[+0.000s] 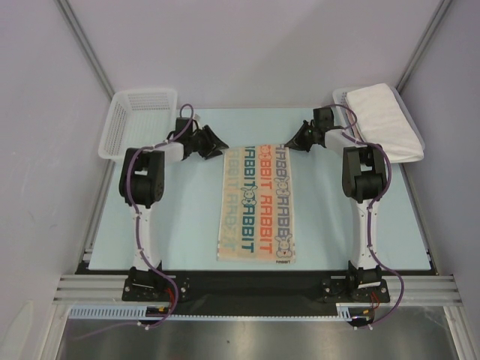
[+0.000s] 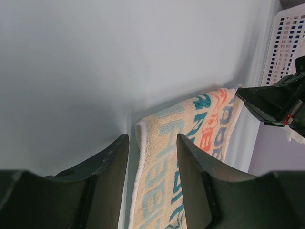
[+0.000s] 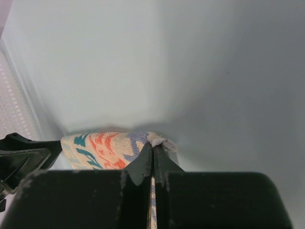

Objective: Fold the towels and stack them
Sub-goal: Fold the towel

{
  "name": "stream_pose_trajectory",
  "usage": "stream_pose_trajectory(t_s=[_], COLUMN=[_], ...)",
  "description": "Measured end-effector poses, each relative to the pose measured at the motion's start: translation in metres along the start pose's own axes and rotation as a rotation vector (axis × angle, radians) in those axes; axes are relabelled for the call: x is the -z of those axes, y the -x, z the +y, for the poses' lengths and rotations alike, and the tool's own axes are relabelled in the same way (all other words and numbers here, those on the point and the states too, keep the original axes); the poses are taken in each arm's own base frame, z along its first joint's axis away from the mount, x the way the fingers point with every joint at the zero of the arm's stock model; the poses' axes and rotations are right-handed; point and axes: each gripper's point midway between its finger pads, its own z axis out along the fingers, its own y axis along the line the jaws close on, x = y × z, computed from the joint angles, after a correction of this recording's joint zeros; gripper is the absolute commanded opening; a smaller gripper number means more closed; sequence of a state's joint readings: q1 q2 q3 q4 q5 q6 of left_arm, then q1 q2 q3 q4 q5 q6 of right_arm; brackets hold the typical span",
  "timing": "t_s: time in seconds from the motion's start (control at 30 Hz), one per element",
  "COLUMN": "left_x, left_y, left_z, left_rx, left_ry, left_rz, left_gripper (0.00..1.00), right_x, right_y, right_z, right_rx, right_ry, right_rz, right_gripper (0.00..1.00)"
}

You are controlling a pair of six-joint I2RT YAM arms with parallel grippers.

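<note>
The cream towel with colourful "RABBIT" lettering [image 1: 255, 204] lies lengthwise on the table between the arms. My right gripper [image 1: 291, 145] is at its far right corner. In the right wrist view the jaws [image 3: 153, 147] are shut on that corner, and the cloth [image 3: 102, 147] bunches up beside them. My left gripper [image 1: 218, 147] is at the far left corner. Its jaws [image 2: 152, 139] stand open on either side of the towel's edge [image 2: 164, 186] without pinching it. A plain white folded towel [image 1: 384, 120] rests on the basket at the back right.
An empty white mesh basket [image 1: 139, 120] stands at the back left. The basket under the white towel [image 1: 339, 97] stands at the back right and also shows in the left wrist view [image 2: 288, 43]. The right gripper [image 2: 272, 101] shows there too.
</note>
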State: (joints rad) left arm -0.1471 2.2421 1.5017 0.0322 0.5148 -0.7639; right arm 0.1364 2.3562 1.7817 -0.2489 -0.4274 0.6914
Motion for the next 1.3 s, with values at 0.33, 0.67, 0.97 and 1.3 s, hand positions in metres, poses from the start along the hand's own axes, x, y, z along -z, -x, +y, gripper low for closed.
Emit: stream_pose_trajectory(t_s=[0.33, 0.67, 0.97, 1.3], left_x=[-0.01, -0.015, -0.009, 0.028], left_y=[-0.007, -0.002, 0.01, -0.006], left_z=[-0.011, -0.029, -0.054, -0.05], left_rx=[0.029, 0.011, -0.129, -0.254], left_ry=[-0.063, -0.137, -0.26, -0.207], left_rz=[0.053, 0.064, 0.022, -0.034], left_gripper=[0.44, 0.03, 0.04, 0.04], right_x=[0.0, 0.0, 0.03, 0.093], right_y=[-0.001, -0.001, 0.004, -0.015], right_z=[0.0, 0.0, 0.017, 0.058], right_rx=[0.016, 0.039, 0.138, 0.304], right_ry=[0.0, 0.005, 0.03, 0.078], right_rz=[0.002, 0.003, -0.044, -0.177], right_gripper=[0.0, 0.0, 0.0, 0.0])
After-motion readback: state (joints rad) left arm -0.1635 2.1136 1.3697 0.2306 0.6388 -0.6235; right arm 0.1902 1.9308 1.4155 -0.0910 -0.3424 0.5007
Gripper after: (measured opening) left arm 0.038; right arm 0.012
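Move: The far left corner of the towel lies just off my left fingertips, about 2 cm to their right, 1 cm ahead and 1 cm lower. My right hand already pinches the far right corner; from it that left corner is some 18 cm left, about level. The left basket stands about 28 cm left of my left hand and 8 cm ahead; the towel's near edge lies roughly 40 cm back from that hand, 10 cm right. I slide my half-open left hand about 3.5 cm right and slightly forward onto the towel's far left corner and pinch it shut, rising as I close, then lift to some 5 cm while drawing back. My right hand keeps its grip, waits, then lifts the other corner about 10 cm and pulls it back 5 cm, both hands tipping their fingers upward some 15–20 degrees. ##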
